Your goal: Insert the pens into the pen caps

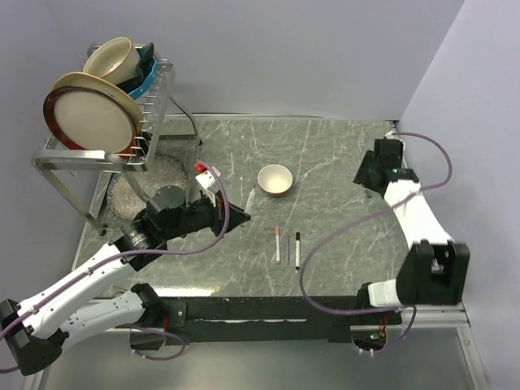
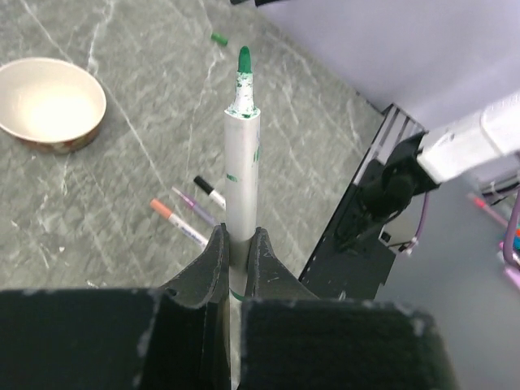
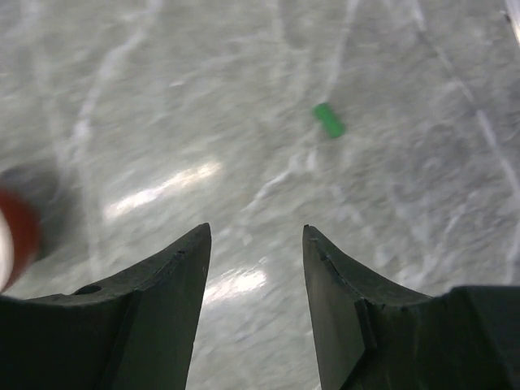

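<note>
My left gripper is shut on a white-barrelled pen whose bare green tip points away from the wrist. In the top view this gripper hovers left of the table's middle. A small green pen cap lies far off on the marble top. The right wrist view shows that green cap ahead of my right gripper, which is open with nothing between its fingers. From above, the right gripper is at the far right. An orange-ended pen and a black-ended pen lie side by side mid-table.
A cream bowl stands beyond the lying pens. A dish rack with plates and bowls fills the back left corner. A thin purple pen lies between the other two. A blurred red shape shows at the right wrist view's left edge.
</note>
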Robot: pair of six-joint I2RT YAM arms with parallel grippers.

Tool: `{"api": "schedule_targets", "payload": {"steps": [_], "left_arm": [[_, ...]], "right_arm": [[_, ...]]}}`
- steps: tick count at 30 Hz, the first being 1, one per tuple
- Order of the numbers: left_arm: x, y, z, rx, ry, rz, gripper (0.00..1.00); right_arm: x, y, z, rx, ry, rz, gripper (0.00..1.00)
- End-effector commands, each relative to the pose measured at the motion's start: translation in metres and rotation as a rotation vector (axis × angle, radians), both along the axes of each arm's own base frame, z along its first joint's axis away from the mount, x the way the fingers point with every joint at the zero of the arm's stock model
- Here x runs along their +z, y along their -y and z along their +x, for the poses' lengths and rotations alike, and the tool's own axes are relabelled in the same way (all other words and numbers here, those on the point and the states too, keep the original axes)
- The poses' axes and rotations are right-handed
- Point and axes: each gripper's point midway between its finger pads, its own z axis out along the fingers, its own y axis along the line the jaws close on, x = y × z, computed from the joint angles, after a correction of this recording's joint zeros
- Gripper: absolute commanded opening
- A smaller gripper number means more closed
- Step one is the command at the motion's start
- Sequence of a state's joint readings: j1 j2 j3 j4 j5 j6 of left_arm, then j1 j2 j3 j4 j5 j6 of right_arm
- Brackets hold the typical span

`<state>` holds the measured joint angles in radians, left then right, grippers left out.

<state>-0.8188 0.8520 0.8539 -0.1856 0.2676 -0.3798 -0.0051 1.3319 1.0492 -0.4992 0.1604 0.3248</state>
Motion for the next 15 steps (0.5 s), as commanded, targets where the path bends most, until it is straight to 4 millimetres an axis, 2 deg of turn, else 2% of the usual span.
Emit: {"api": "schedule_targets", "payload": {"steps": [1,2,3,5,6,10,13,15], "left_arm": [[0.002,0.001,-0.003,-0.04,0.063,0.002,0.01],[-0.001,0.001,-0.003,-0.042,0.057,0.007,0.01],[-0.004,0.002,-0.003,-0.046,0.055,0.011,0.01],[-0.008,0.002,0.0,-0.035,0.053,0.017,0.01],[-0.012,0.003,0.001,-0.035,0.051,0.026,0.01],[-0.027,0.005,0.005,-0.034,0.041,0.066,0.01],[-0.029,0.008,0.005,-0.054,0.041,0.079,0.01],[-0.03,0.008,0.006,-0.052,0.041,0.086,0.01]], "right_arm": [[-0.024,0.02,0.019,0.079,-0.111,0.012,0.56],[-0.028,0.022,0.023,0.082,-0.123,0.015,0.56],[-0.044,0.029,0.025,0.072,-0.172,0.02,0.55],[-0.051,0.035,0.031,0.072,-0.197,0.005,0.55],[-0.061,0.041,0.032,0.062,-0.225,-0.01,0.55],[-0.071,0.062,0.045,0.031,-0.242,-0.044,0.55],[-0.076,0.066,0.058,0.059,-0.253,-0.045,0.55],[-0.089,0.068,0.058,0.076,-0.295,-0.049,0.55]]}}
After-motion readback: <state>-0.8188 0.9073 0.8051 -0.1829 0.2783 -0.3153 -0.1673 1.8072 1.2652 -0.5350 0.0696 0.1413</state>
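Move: Lying on the table, the small green pen cap is about 4 cm ahead of the right hand, 7 cm to its right and 15 cm below it. The bowl stands roughly 25 cm left of this hand and 5 cm ahead; the black pen lies 18 cm left and 16 cm back. From the left hand, which holds the uncapped green pen, the cap is some 23 cm ahead, 42 cm to the right and 29 cm below. Swooping down on the green cap, the right hand sinks about 10 cm while drifting right and somewhat forward, its fingers tipping some 20 degrees further towards the table and staying about half open; the descent nearly stops at the end, short of touching the cap. The left hand keeps its pinch on the green pen and lowers about 4 cm. ##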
